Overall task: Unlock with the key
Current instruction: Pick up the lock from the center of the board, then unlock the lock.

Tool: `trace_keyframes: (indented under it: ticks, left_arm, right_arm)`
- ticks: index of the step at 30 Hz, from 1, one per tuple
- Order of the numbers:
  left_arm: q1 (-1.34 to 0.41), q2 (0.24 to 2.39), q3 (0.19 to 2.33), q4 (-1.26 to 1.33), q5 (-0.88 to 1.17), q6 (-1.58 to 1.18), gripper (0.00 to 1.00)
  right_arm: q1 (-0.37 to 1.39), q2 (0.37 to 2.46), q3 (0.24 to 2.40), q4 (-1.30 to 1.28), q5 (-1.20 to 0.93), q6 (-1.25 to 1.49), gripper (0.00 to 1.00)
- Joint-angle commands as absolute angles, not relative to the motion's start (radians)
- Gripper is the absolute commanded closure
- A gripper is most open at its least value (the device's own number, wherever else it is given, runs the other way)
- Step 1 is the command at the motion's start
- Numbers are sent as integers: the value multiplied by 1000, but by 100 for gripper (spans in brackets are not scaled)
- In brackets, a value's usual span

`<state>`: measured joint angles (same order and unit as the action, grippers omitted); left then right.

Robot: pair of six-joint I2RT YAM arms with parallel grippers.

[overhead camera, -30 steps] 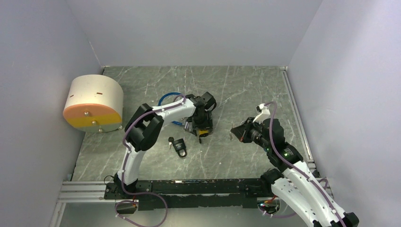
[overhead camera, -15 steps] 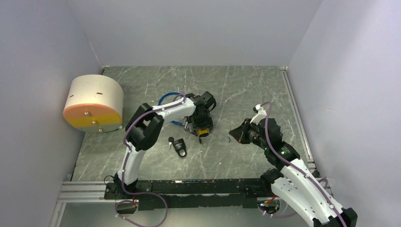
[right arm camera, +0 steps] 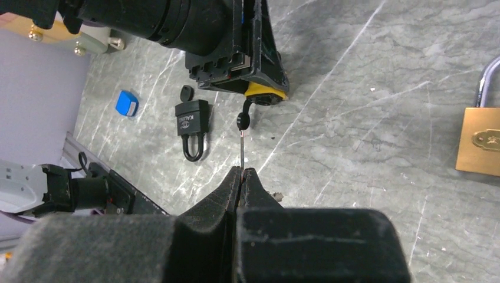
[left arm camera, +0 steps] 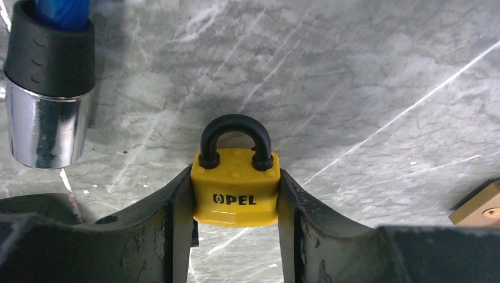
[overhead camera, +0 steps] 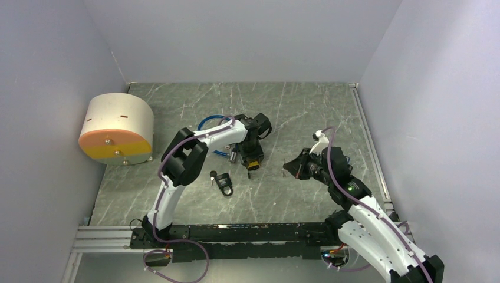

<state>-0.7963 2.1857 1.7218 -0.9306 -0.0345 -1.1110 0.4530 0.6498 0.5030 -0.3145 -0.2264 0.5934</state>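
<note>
A yellow padlock [left arm camera: 236, 191] with a black shackle stands on the marble table, and my left gripper [left arm camera: 236, 203] is shut on its body from both sides. From above, the lock [overhead camera: 254, 164] shows just under that gripper [overhead camera: 252, 157]. My right gripper [right arm camera: 242, 171] is shut on a thin key [right arm camera: 242, 147], seen edge-on. The key points at the yellow padlock [right arm camera: 265, 94] and stops short of its shackle. In the top view the right gripper [overhead camera: 289, 167] stands a short way right of the lock, apart from it.
A black padlock [overhead camera: 223, 182] with its own key lies near the left arm. A brass padlock [right arm camera: 479, 141] lies to the right. A blue cable lock [overhead camera: 207, 124] with a silver barrel [left arm camera: 50, 127] lies behind the left gripper. A round cream and orange box [overhead camera: 117, 130] stands far left.
My left gripper's fingers have closed in on the yellow padlock. The right gripper with the key has crept left toward it.
</note>
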Motion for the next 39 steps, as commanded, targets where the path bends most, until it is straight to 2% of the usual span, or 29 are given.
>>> trace_keyframes:
  ticks: [1, 2, 5, 10, 15, 20, 23, 39]
  left_arm:
    - [-765, 2167, 1736, -909, -3, -1069, 69]
    - [-755, 2157, 1735, -897, 47, -1047, 74]
    - [-727, 2108, 1720, -878, 172, -1036, 80]
    - [-673, 2006, 1661, -813, 370, -1059, 83]
    - [-661, 1941, 1598, -727, 493, -1107, 84]
    - [-661, 1918, 1559, -664, 531, -1144, 86]
    - [-661, 1918, 1559, -673, 527, -1140, 87]
    - [-662, 1932, 1572, -661, 546, -1141, 90]
  right_arm:
    - [449, 673, 490, -201, -309, 578, 100]
    - [449, 687, 486, -170, -344, 579, 100]
    - [439, 766, 496, -117, -479, 568, 100]
    - [425, 936, 548, -73, -640, 556, 100]
    - [425, 1112, 591, -41, -707, 561, 100]
    - [424, 1257, 658, -16, -793, 577, 100]
    - [424, 1287, 681, -13, -773, 584, 100]
    - [376, 1330, 673, -3, -703, 651, 100]
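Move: The yellow lock already sits between the left fingers at board level. From the left hand, the key in the right fingers is about 10 cm to the right, 6 cm back and 12 cm higher; the cable lock's metal end is 6 cm left and 3 cm ahead, the black padlock 10 cm left and 7 cm back. For the right hand, the yellow lock is some 12 cm left, 6 ahead and 14 below; the brass lock is 7 cm right, 7 ahead and 15 below. Keep the left gripper's pinch on the yellow lock and lift it about 9 cm off the board, easing a little to the right late in the lift while tilting some 30 degrees so the fingertips swing rightward towards the key, then hold. With the right fingers staying shut on the key, sweep it left towards the lock and down, later also slightly forward, turning counter-clockwise and tipping further down, until it comes close to the lock's underside. ##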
